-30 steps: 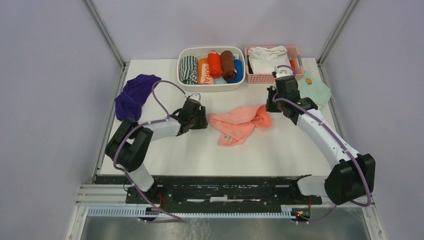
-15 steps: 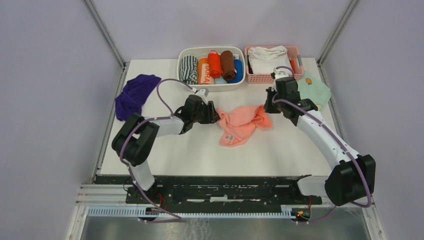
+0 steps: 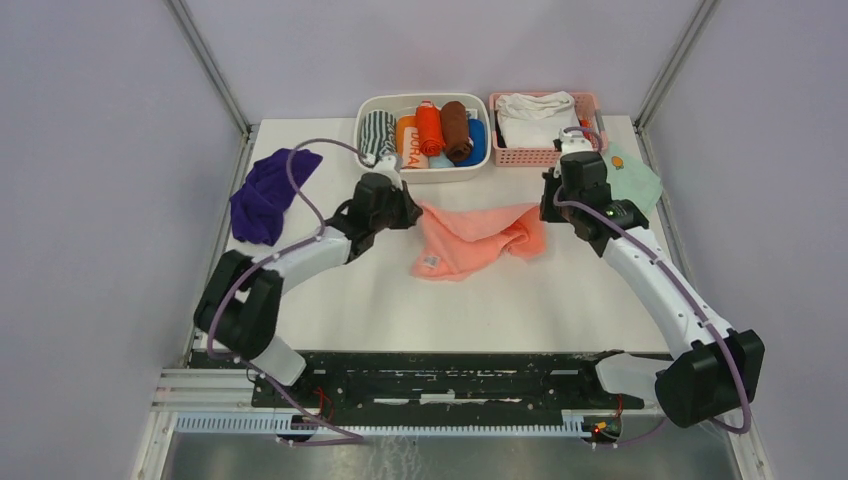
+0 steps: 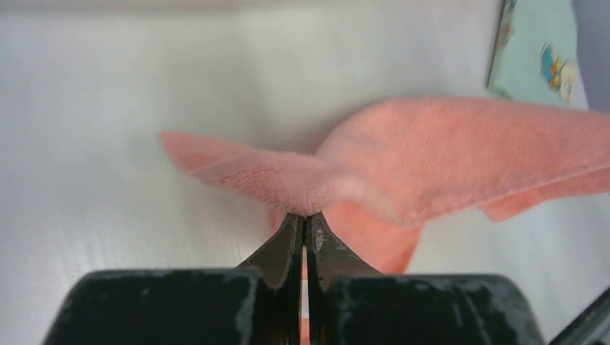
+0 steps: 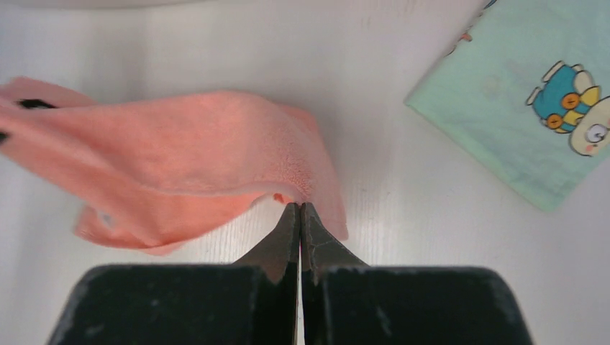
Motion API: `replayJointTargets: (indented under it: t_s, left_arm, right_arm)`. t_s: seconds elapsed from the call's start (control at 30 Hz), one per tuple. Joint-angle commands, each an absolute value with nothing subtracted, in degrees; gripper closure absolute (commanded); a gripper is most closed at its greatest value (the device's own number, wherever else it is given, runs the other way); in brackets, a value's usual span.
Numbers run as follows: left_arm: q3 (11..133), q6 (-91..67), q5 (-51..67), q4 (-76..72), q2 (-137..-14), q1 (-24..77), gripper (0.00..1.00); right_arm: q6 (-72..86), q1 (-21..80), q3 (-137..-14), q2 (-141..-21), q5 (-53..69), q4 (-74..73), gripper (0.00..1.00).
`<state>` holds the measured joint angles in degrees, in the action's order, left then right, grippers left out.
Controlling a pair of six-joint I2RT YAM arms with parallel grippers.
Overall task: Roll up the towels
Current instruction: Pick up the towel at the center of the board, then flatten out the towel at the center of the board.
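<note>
The salmon-pink towel (image 3: 470, 238) hangs loosely between both grippers above the middle of the table, its lower part sagging to the surface. My left gripper (image 3: 412, 209) is shut on the towel's left corner (image 4: 288, 188). On the right, my right gripper (image 3: 545, 212) is shut on the pink towel's other corner (image 5: 291, 183). The purple towel (image 3: 266, 190) lies crumpled at the far left of the table, untouched.
A white bin (image 3: 365, 164) of several rolled cloths and a pink basket (image 3: 520, 156) with white folded cloth stand along the back edge. A mint-green cartoon-print cloth (image 3: 632, 178) lies flat at the back right, just beyond the right gripper.
The left gripper moved right to the pink towel, closed on its left corner, then lifted it back and up. The towel now hangs loosely between the two grippers.
</note>
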<state>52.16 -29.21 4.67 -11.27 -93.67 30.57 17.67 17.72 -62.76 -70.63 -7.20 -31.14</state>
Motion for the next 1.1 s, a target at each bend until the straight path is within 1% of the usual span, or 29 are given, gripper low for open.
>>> replayJointTargets:
  t_s: [0.0,0.17,0.23,0.33,0.4,0.43,0.5,0.53,0.67,0.77,0.87,0.97,1.07]
  left_arm:
    - [59.7,-18.7,-10.8,-1.7,-80.3,29.6,0.97]
    - [61.0,-13.6,-20.2,3.6,-70.6,29.6,0.97]
    - [59.9,-13.5,-23.8,6.3,-67.0,29.6,0.93]
    - [54.1,-16.7,-26.9,8.3,-60.6,29.6,0.80]
    - [48.0,-20.5,-27.2,8.9,-54.9,29.6,0.73]
    - [44.6,-23.1,-27.3,9.1,-52.3,29.6,0.68]
    - [37.6,-28.8,-28.6,10.2,-47.3,29.6,0.52]
    - [34.1,-32.3,-29.4,11.3,-45.1,29.6,0.46]
    - [30.0,-37.9,-29.4,15.3,-39.7,29.4,0.34]
    - [29.7,-38.9,-27.2,14.7,-41.0,29.5,0.29]
    - [30.7,-39.4,-25.4,12.9,-46.2,29.0,0.25]
    - [34.7,-38.2,-19.9,9.2,-54.5,27.7,0.25]
    - [38.8,-38.6,-16.9,10.1,-60.9,27.3,0.25]
  right_arm:
    - [16.8,17.8,-68.5,-67.7,-15.2,-29.4,1.00]
    - [16.3,17.7,-70.9,-66.6,-15.2,-25.6,1.00]
    - [16.2,17.8,-71.1,-66.1,-14.1,-25.4,1.00]
    - [15.3,17.8,-67.8,-64.6,-9.3,-24.0,1.00]
    - [15.3,17.7,-63.1,-62.7,-4.6,-22.4,1.00]
    - [15.3,17.8,-60.8,-62.0,-2.2,-21.6,1.00]
    - [15.5,17.8,-56.8,-61.4,3.1,-20.7,1.00]
    - [15.4,17.8,-55.1,-61.4,5.4,-21.1,1.00]
    - [16.8,17.8,-49.3,-62.1,10.0,-23.3,1.00]
    - [19.3,17.8,-44.9,-61.9,11.7,-23.6,1.00]
    - [21.7,17.7,-42.1,-61.9,11.9,-24.2,1.00]
    - [22.4,17.8,-40.4,-62.2,11.5,-24.2,1.00]
    - [22.1,17.8,-40.4,-62.5,11.3,-23.9,1.00]
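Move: Both my hands already hold the pink towel's ends. From my left hand, the towel's middle lies about 15 cm right, 4 cm back and 7 cm down; the bare board for its end is 14 cm left, 6 cm back and 9 cm down, with the white bin 21 cm ahead. From my right hand, the towel's middle is 16 cm left, level with it and 15 cm down; the green towel lies 23 cm right, 12 cm ahead and 18 cm down. I flick the towel up and lay it out: my left hand sweeps up some 20 cm and leftwards, then opens wide, lets its end go and swings down and back, ending 16 cm left, 10 cm back and turned about 30 degrees counter-clockwise. My right hand keeps its pinch, lifting about 8 cm, then swinging well down and back, fingers tipping down. ##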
